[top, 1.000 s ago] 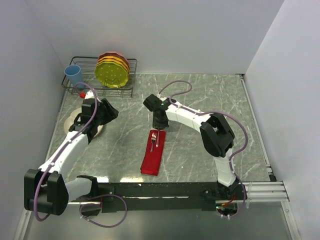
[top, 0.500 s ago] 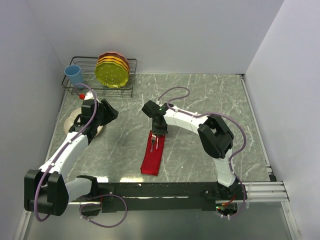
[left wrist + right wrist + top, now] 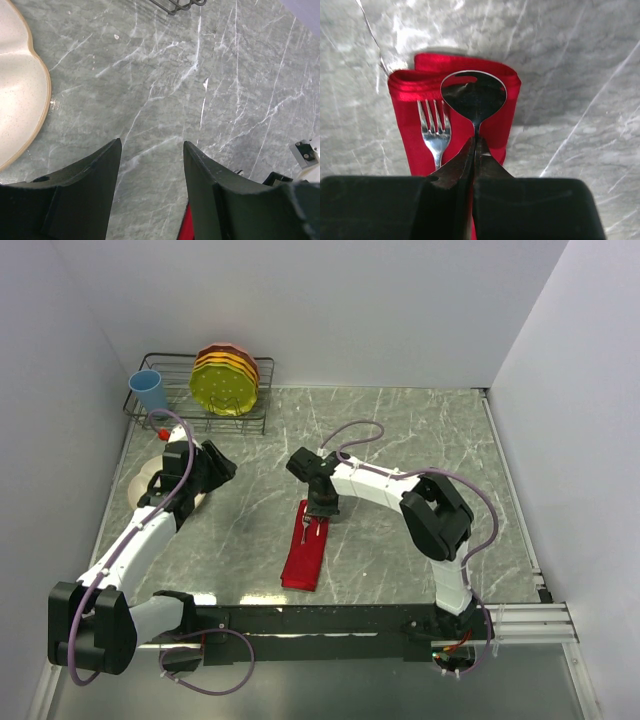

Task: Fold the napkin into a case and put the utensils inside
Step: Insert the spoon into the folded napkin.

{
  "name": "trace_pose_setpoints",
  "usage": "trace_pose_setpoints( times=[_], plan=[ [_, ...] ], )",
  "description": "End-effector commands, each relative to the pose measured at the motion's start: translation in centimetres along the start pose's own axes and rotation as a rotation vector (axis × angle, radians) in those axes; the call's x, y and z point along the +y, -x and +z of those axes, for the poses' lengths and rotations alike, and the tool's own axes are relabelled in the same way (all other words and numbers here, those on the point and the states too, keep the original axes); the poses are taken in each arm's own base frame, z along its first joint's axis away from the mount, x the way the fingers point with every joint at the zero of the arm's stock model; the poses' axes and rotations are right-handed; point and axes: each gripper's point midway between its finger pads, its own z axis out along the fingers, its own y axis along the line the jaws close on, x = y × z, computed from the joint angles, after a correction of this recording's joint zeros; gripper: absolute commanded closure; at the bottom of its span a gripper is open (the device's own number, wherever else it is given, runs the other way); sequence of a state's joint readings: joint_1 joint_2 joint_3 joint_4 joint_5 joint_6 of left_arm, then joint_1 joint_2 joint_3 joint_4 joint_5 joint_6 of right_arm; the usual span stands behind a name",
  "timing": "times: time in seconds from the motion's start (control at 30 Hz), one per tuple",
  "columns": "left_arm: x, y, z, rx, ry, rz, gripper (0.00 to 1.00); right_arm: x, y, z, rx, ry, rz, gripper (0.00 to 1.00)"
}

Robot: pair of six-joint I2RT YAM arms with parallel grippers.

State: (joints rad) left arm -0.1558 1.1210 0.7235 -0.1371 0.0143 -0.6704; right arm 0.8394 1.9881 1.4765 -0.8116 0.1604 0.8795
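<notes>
The red napkin lies folded into a long narrow strip at the table's middle, also seen as napkin in the right wrist view. The fork rests on its far end, tines away from me. My right gripper is shut on the handle of the spoon, whose bowl hangs over the napkin's far right corner beside the fork. In the top view the right gripper sits at the napkin's far end. My left gripper is open over bare table, with nothing between its fingers.
A cream plate lies left of the left gripper. A wire dish rack with yellow and red plates and a blue cup stands at the back left. White walls close the sides and back.
My right gripper has moved toward me with the spoon, down onto the napkin's far end. The left arm has barely shifted.
</notes>
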Motion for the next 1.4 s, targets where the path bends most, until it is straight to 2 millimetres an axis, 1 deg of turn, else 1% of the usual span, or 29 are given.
trace_pose_setpoints(
  times=[0.0, 0.1, 0.27, 0.53, 0.7, 0.83, 0.97, 1.07, 1.1, 1.27, 1.33, 1.37],
  plan=[
    [-1.0, 1.2, -0.4, -0.046, -0.048, -0.012, 0.42, 0.3, -0.2, -2.4, -0.017, 0.039, 0.026, 1.00],
    [-1.0, 1.1, -0.3, -0.041, -0.046, -0.013, 0.42, 0.2, -0.8, -2.6, -0.001, 0.042, 0.026, 1.00],
    [-1.2, 1.0, -0.2, -0.038, -0.055, -0.021, 0.42, 0.5, -1.2, -3.0, 0.010, 0.053, 0.028, 1.00],
    [-1.2, 0.9, -0.1, -0.034, -0.058, -0.022, 0.42, 0.4, -2.6, -3.0, 0.046, 0.051, 0.036, 1.00],
    [-1.2, 0.9, -0.1, -0.034, -0.063, -0.026, 0.42, 0.9, -3.1, -3.3, 0.055, 0.060, 0.045, 1.00],
    [-1.3, 0.7, -0.1, -0.033, -0.069, -0.025, 0.42, 0.6, -3.4, -3.1, 0.067, 0.050, 0.050, 0.97],
    [-1.2, 0.7, -0.1, -0.033, -0.069, -0.027, 0.42, 0.0, -4.1, -2.7, 0.083, 0.029, 0.058, 0.92],
    [-1.3, 0.6, -0.1, -0.031, -0.076, -0.027, 0.42, 0.1, -4.2, -2.7, 0.089, 0.036, 0.060, 0.82],
    [-1.3, 0.5, -0.1, -0.031, -0.079, -0.026, 0.42, 0.4, -4.3, -2.8, 0.093, 0.048, 0.059, 0.76],
    [-1.5, 0.4, -0.2, -0.020, -0.088, -0.022, 0.42, 1.9, -3.0, -3.7, 0.060, 0.104, 0.048, 0.59],
    [-1.4, 0.4, -0.2, -0.014, -0.081, -0.014, 0.41, 2.2, -2.1, -4.2, 0.032, 0.118, 0.039, 0.59],
    [-1.4, 0.5, -0.2, -0.014, -0.079, -0.011, 0.41, 2.6, -1.4, -5.0, 0.010, 0.136, 0.040, 0.59]
  ],
)
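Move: The right hand pinches the spoon by its handle just above the napkin, bowl pointing forward. The napkin pocket's mouth lies about 5 cm back and 2 cm to its left, roughly 1 cm lower; the fork's head is some 3 cm to its left and nearly level with it, while the napkin's far hem is about 4 cm ahead and 1 cm left. From the idle left hand the pocket mouth is roughly 13 cm back, 16 cm right and 13 cm below. Keeping its pinch on the handle, the right hand draws the spoon straight back towards its base, low and level over the napkin beside the fork, for about 4 cm, sliding the handle end towards and under the pocket's lip as the fingertips tip slightly back to near vertical. Near the end of the slide the fingers open to a bit under half their range and let go of the handle, staying low around it at the pocket's mouth. ##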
